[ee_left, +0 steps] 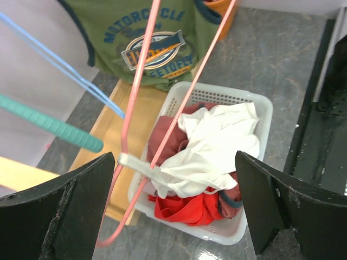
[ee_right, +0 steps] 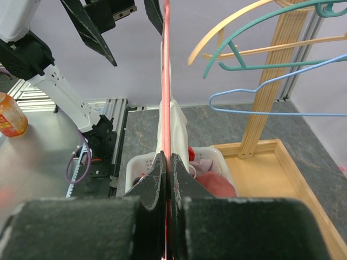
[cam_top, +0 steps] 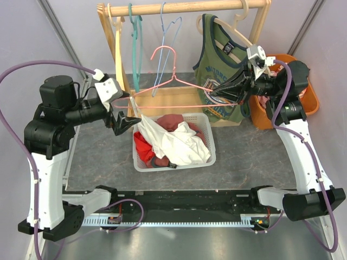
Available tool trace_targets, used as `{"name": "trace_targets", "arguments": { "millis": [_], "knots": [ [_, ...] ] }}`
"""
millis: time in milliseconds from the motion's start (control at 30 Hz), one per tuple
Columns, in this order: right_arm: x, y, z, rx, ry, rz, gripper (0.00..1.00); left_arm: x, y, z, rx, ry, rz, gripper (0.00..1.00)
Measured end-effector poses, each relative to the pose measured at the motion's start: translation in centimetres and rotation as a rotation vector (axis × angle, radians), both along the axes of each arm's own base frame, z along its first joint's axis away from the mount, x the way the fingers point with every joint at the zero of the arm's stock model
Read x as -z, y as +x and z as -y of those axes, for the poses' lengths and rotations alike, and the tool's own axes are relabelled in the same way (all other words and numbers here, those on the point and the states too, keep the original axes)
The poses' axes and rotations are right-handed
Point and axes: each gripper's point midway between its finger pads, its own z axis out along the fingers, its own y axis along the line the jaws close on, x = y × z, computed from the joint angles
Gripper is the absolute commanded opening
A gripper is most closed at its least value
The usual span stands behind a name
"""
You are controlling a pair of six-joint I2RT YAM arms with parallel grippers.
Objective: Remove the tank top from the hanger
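The pink wire hanger [cam_top: 179, 106] is off the rack and is pinched at its right end by my right gripper [cam_top: 209, 92], which is shut on the wire [ee_right: 166, 81]. A white tank top [cam_top: 173, 141] droops from the hanger's left end into the basket. One strap [ee_left: 135, 162] is still looped over the pink wire [ee_left: 142, 70]. My left gripper [cam_top: 129, 120] sits beside that strap with its jaws wide open and nothing between them [ee_left: 174, 157]. In the right wrist view the white cloth [ee_right: 176, 119] hangs just behind the closed fingertips of the right gripper [ee_right: 167, 160].
A white plastic basket [cam_top: 211, 157] holds red and maroon clothes under the hanger. A green printed tank top [cam_top: 222, 54] hangs on a cream hanger at the right of the wooden rack [cam_top: 184, 8]. Empty teal [cam_top: 135, 49] and blue [cam_top: 165, 43] hangers hang beside it. An orange bin [cam_top: 309, 103] stands at the right.
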Motion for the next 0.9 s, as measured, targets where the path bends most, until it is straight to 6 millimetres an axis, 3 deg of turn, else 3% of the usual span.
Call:
{"name": "trace_targets", "arguments": {
  "millis": [133, 300, 500, 567, 600, 700, 900],
  "knots": [
    [-0.4, -0.1, 0.7, 0.029, 0.002, 0.019, 0.0, 0.3, 1.7, -1.0, -0.083, 0.029, 0.005, 0.99],
    [-2.0, -1.7, 1.6, 0.065, 0.012, 0.096, 0.0, 0.7, 3.9, -2.3, -0.186, 0.066, 0.016, 0.99],
    [-2.5, -2.6, 1.7, 0.065, 0.015, 0.123, 0.0, 0.8, 3.7, -3.3, -0.235, 0.074, 0.031, 0.99],
    [-2.4, -2.4, 1.7, 0.065, 0.014, 0.119, 0.0, 1.9, 2.3, -2.9, -0.192, 0.064, 0.005, 0.91],
    [-2.3, -2.3, 1.7, 0.065, 0.014, 0.117, 0.0, 2.5, 1.8, -2.5, -0.166, 0.058, -0.014, 0.78],
    [-2.1, -2.1, 1.6, 0.057, 0.009, 0.108, 0.0, 4.7, 0.2, -1.3, -0.073, 0.026, -0.095, 0.57],
    [-1.7, -2.1, 1.3, 0.036, 0.003, 0.087, 0.0, 6.5, 0.3, 0.6, 0.019, -0.044, -0.227, 0.56]
  ]
}}
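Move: The white tank top's strap, looped over the left end of the pink hanger, lies about 3 cm ahead, 3 cm right and 3 cm below the open left hand; from the right hand, which already pinches the hanger's other end, it is some 27 cm left, 1 cm back and about level. From the left hand, the teal hanger's near end is roughly 8 cm ahead, 2 cm right and 2 cm below, and the basket is about 14 cm right, straight across, 35 cm below. The left hand first swings its wide-open fingers about 4 cm forward and 3 cm left, turning counter-clockwise, then undoes that and drops some 6 cm around the hanger's left end, tipping down about 15 degrees while the fingers close to a bit over half open, astride the strap. The right hand keeps its pinch on the hanger and draws its end back, up and right by about 2 cm each, then eases slightly back down. ##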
